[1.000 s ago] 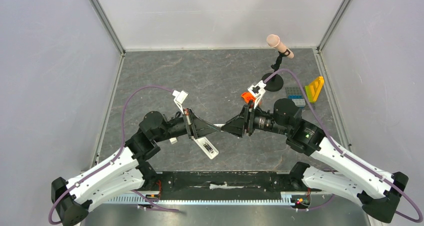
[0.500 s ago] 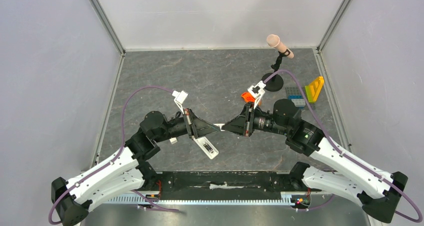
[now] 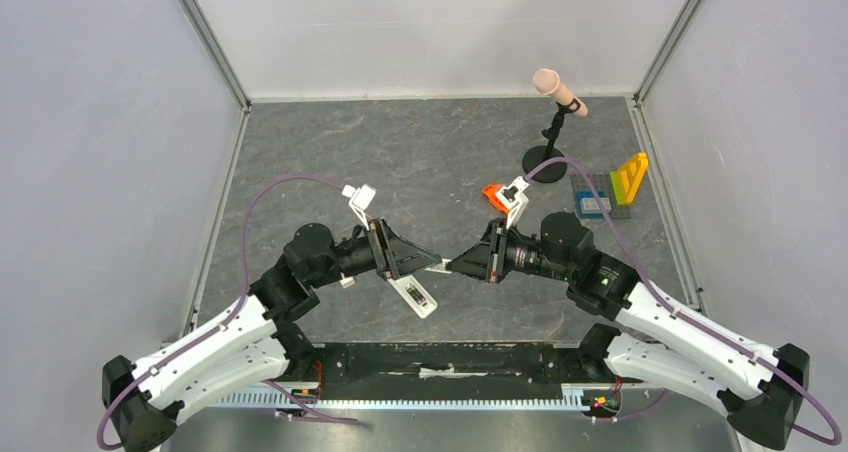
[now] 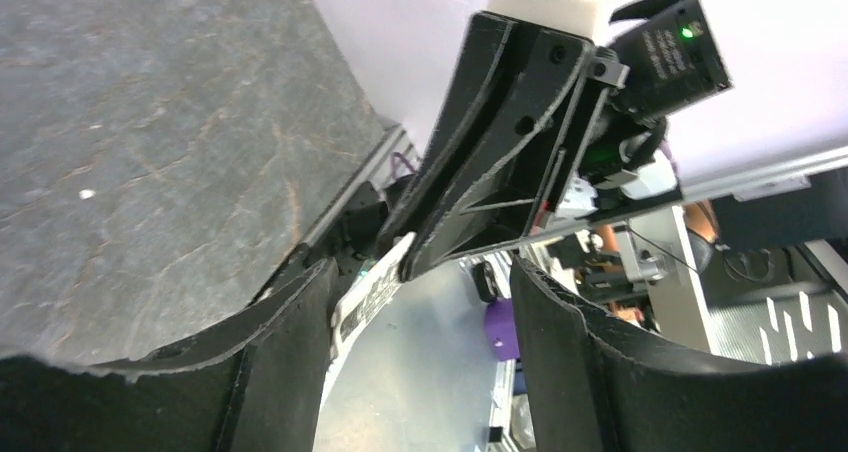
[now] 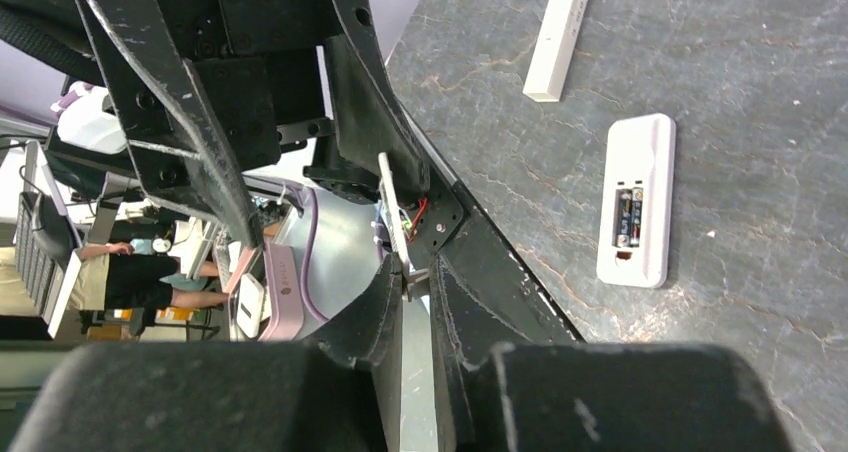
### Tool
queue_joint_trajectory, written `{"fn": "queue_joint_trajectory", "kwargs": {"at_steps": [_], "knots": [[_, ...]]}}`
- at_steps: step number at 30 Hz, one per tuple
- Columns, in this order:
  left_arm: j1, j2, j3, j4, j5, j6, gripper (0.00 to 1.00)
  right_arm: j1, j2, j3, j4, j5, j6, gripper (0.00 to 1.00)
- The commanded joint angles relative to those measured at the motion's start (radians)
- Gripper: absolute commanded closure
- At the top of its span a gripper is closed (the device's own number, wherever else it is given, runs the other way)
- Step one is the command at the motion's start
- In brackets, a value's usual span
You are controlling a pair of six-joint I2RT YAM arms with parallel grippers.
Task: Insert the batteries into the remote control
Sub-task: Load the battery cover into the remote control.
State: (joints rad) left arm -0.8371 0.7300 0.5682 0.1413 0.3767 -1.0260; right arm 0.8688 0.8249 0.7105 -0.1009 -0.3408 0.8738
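The white remote control [image 3: 413, 295] lies flat on the grey table, recess face up, below and between my two grippers. It also shows in the right wrist view [image 5: 636, 200], with two dark batteries [image 5: 628, 217] side by side in its recess. My right gripper [image 3: 455, 266] [image 5: 415, 277] is shut on the end of a thin white cover plate [image 5: 390, 197], held in the air. My left gripper [image 3: 432, 263] [image 4: 420, 272] is open. Its jaws stand wide around the plate's [image 4: 365, 297] other end, which has printed text and rests against the left finger.
A second slim white bar [image 5: 558, 34] lies further off, mostly hidden under my left arm in the top view [image 3: 345, 282]. An orange piece [image 3: 493, 194], a microphone on a round black stand [image 3: 545, 162] and a blue plate with yellow and green bricks [image 3: 610, 194] are at the back right.
My right arm has drawn nearer and lower, uncovering the blue plate. The meeting point of the two grippers has shifted slightly towards the near edge. The remote has not moved.
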Motion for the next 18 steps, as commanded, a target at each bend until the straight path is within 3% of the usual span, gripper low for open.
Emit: {"fn": "queue_joint_trajectory", "kwargs": {"at_steps": [1, 5, 7, 11, 18], "knots": [[0.004, -0.049, 0.034, -0.238, -0.185, 0.117, 0.30, 0.003, -0.026, -0.051, 0.038, 0.058, 0.050, 1.00], [0.004, -0.076, 0.108, -0.658, -0.584, 0.117, 0.29, 0.005, -0.007, -0.126, 0.040, 0.062, 0.027, 1.00], [0.004, -0.087, 0.119, -0.731, -0.692, 0.092, 0.29, 0.021, 0.016, -0.170, 0.072, 0.056, 0.003, 1.00], [0.004, -0.089, 0.077, -0.751, -0.818, 0.039, 0.29, 0.122, 0.114, -0.207, 0.086, 0.144, -0.061, 1.00], [0.010, 0.022, -0.003, -0.689, -0.833, -0.002, 0.29, 0.281, 0.324, -0.193, 0.145, 0.254, -0.121, 1.00]]}}
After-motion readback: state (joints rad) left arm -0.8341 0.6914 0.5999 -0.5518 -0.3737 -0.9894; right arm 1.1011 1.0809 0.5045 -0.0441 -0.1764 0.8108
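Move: About 25 cm below the right hand, roughly 3 cm ahead and 6 cm to its left, the remote control lies on the table with its battery well open. The right fingers already hold the battery cover, its middle some 2 cm to their left. From the left hand, open and leaving, the remote is about 3 cm ahead, 5 cm left and 27 cm down, and a white strip lies roughly 17 cm left, 8 cm ahead. Sinking some 16 cm, the right hand carries the battery cover down towards the remote control, then also draws back about 4 cm while its fingers tip downward and keep their pinch. The open left hand pulls away from the cover, going down, left and somewhat forward, swinging counter-clockwise and tipping its fingers down. ##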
